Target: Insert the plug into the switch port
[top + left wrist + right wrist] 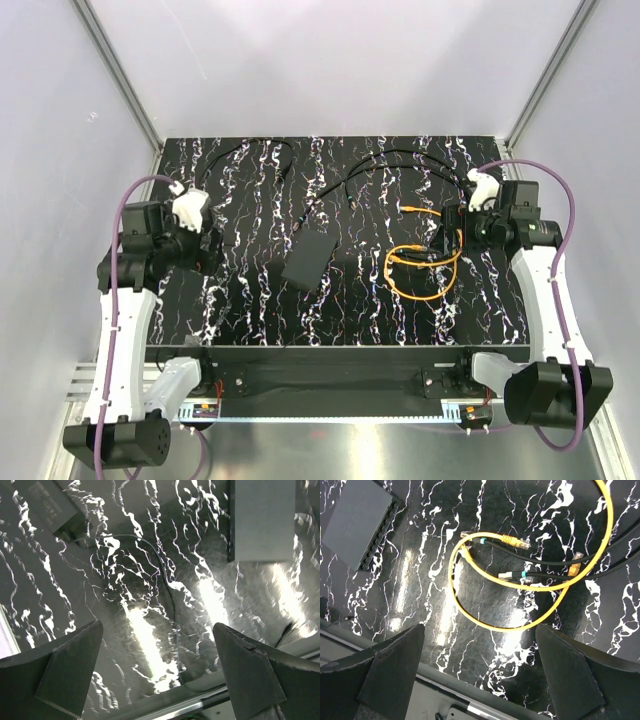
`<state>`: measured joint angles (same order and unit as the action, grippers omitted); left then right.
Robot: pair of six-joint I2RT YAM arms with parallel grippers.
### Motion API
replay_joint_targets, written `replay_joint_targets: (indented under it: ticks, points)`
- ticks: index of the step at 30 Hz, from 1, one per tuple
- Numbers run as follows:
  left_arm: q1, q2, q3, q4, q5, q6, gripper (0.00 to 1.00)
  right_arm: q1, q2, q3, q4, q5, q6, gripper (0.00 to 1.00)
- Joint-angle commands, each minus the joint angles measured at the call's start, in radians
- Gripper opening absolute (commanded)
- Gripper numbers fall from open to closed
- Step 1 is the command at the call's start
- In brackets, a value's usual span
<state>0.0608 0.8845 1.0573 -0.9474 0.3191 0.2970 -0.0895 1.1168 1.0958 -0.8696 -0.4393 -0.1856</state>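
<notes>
The switch is a flat matte-black box (308, 258) lying mid-table; the right wrist view shows it at the upper left (359, 520) with a row of ports along one long edge (379, 534). The orange cable (425, 272) lies coiled to its right. The right wrist view shows two orange plug ends, one (515, 542) inside the loop and one (574, 569) at its right. My right gripper (480, 630) is open and empty, hovering over the coil's far side. My left gripper (156, 630) is open and empty at the table's left (203, 243); the switch (262, 520) lies ahead of it.
Thin black cables (385, 160) run across the back of the table, and two with teal bands (540, 575) cross the orange loop. A dark labelled object (47, 502) shows at the left wrist view's upper left. White walls enclose the table, and its front edge (470, 685) shows at the bottom of the right wrist view.
</notes>
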Motion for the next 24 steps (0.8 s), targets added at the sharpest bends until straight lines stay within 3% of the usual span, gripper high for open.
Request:
replay_joint_targets:
  ticks: [1,8,14,17,21,22,24]
  points:
    - [-0.01,0.028,-0.011,0.024,0.096,0.178,0.99,0.002,0.047,0.067,-0.046,-0.044,-0.025,1.0]
    - [-0.16,0.158,-0.074,0.012,0.114,0.613,0.99,0.002,0.135,0.098,-0.057,-0.059,-0.005,1.0]
    - [-0.245,0.29,-0.125,0.064,0.176,0.856,0.99,0.002,0.192,0.119,-0.071,-0.079,0.0,1.0]
    - [-0.297,0.381,-0.123,0.099,0.178,0.928,0.9,0.002,0.212,0.124,-0.075,-0.079,-0.008,1.0]
    - [-0.323,0.525,-0.064,0.18,0.173,0.936,0.66,0.002,0.232,0.13,-0.083,-0.078,-0.015,1.0]
    - [-0.328,0.581,-0.048,0.18,0.175,0.941,0.53,0.002,0.238,0.128,-0.083,-0.081,-0.017,1.0]
    - [-0.337,0.639,-0.014,0.17,0.158,0.956,0.44,0.002,0.244,0.127,-0.085,-0.081,-0.018,1.0]
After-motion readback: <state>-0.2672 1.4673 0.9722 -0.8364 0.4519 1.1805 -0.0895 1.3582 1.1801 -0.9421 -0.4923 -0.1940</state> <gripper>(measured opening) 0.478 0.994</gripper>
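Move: The switch lies about 22 cm to the right of my left hand, 6 cm ahead and some 20 cm below it. The tip of a black cable is just past its far left corner, roughly 14 cm ahead and 19 cm right of that hand. From my right hand, the nearer black plug is about 5 cm left, 3 cm ahead and 18 cm down. A yellow plug is 5 cm left and 7 cm ahead; the switch is some 30 cm left, 3 cm ahead. I swing my left hand down about 15 cm and some 8 cm to the right, towards the switch's left side, easing forward at the end. On the way I turn it roughly 60 degrees clockwise and, late on, close the empty fingers to about half. My right hand, still wide open, sinks 3.5 cm over the cable plugs, tipping slightly further down. ##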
